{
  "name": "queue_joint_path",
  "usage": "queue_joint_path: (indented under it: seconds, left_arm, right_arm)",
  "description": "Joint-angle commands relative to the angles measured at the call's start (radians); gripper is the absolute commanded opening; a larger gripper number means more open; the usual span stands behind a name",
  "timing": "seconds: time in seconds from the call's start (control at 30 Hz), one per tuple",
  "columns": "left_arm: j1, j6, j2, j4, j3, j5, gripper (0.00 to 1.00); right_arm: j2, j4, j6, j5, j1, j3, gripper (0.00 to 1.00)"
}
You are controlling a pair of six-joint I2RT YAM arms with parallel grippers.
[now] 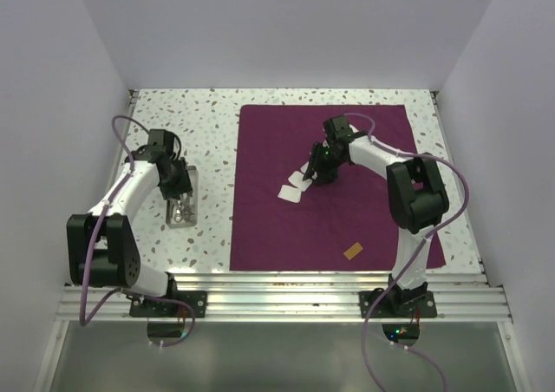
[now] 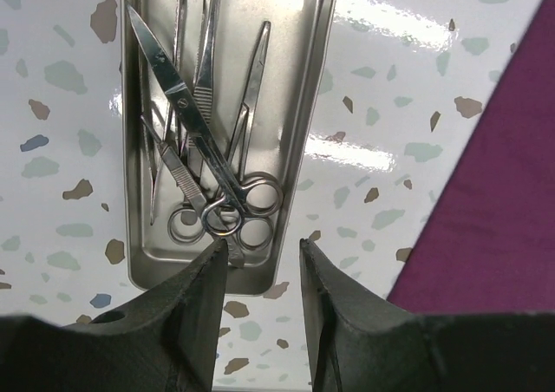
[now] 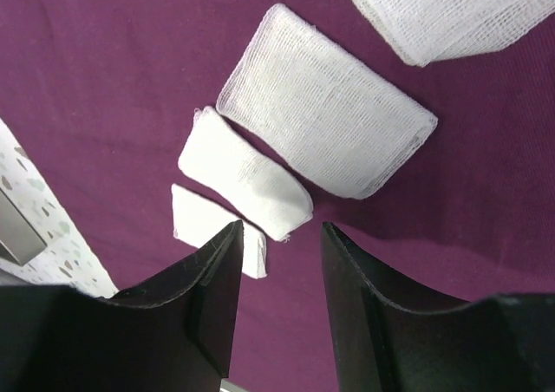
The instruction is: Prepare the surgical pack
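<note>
The dark purple cloth (image 1: 277,227) lies flat on the right half of the table. Several white gauze squares (image 1: 295,186) rest on it; the right wrist view shows a large folded one (image 3: 325,136), a smaller one (image 3: 243,179) and a flat piece (image 3: 204,218). My right gripper (image 1: 314,173) (image 3: 280,227) hangs open just above the cloth beside them, holding nothing. On the left, the steel tray (image 1: 184,217) (image 2: 147,253) holds scissors (image 2: 195,127) and forceps (image 2: 178,171), crossed over each other. My left gripper (image 1: 176,186) (image 2: 260,246) is open over the tray's middle, empty.
A small orange-brown tab (image 1: 352,251) lies on the cloth near its front edge. White walls close in the speckled tabletop (image 1: 173,114) on three sides. A metal rail (image 1: 277,292) with the arm bases runs along the near edge.
</note>
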Motion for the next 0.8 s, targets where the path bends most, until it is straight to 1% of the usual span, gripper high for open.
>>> queue_joint_path:
  seconds: [0.0,0.17,0.4,0.5,0.53,0.6,0.7,0.73,0.77]
  left_arm:
    - [0.01,0.0,-0.044,-0.02,0.041,0.034,0.43]
    - [0.01,0.0,-0.045,-0.014,0.043,0.057,0.43]
    - [0.01,0.008,-0.032,-0.006,0.052,0.071,0.43]
    - [0.01,0.009,-0.019,-0.006,0.063,0.08,0.43]
    - [0.01,0.009,-0.016,-0.003,0.064,0.085,0.42]
    - [0.01,0.011,-0.012,-0.002,0.07,0.086,0.43]
    - [0.01,0.014,-0.006,0.001,0.07,0.089,0.42]
    - [0.01,0.014,-0.004,0.003,0.07,0.091,0.42]
    - [0.01,0.014,-0.002,0.004,0.07,0.092,0.42]
  right_arm:
    - [0.015,0.047,0.006,0.037,-0.004,0.003,0.45]
    - [0.047,0.067,-0.003,0.031,-0.006,0.019,0.44]
    - [0.075,0.073,0.003,0.029,-0.006,0.04,0.4]
    - [0.073,0.069,0.003,0.025,-0.003,0.048,0.32]
    - [0.066,0.067,0.003,0.024,-0.002,0.051,0.28]
    - [0.056,0.057,0.005,0.031,-0.001,0.055,0.24]
    - [0.039,0.037,0.003,0.029,0.001,0.066,0.13]
    - [0.039,0.026,-0.001,0.028,0.002,0.078,0.06]
    - [0.039,0.018,-0.006,0.023,0.001,0.086,0.03]
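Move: The gauze square that the right hand goes for, second from the near-left end of the row, has its middle about 3 cm left of the hand, 1 cm ahead and 2 cm below. The nearest square lies about 6 cm left and 3 cm back. The third is roughly 5 cm ahead and 1 cm right, the fourth some 9 cm ahead and 4 cm right. From the left hand, the target gauze is about 33 cm right, 10 cm ahead and 6 cm below. The right hand sinks about 1.5 cm while easing roughly 1 cm forward, open fingers straddling the right-hand end of the second gauze, then stays low with its wrist steady and closes nearly shut, pinching that end between the fingertips. Meanwhile the left hand, empty and still half open, drifts about 2 cm up, right and forward above the near part of the instrument tray. ##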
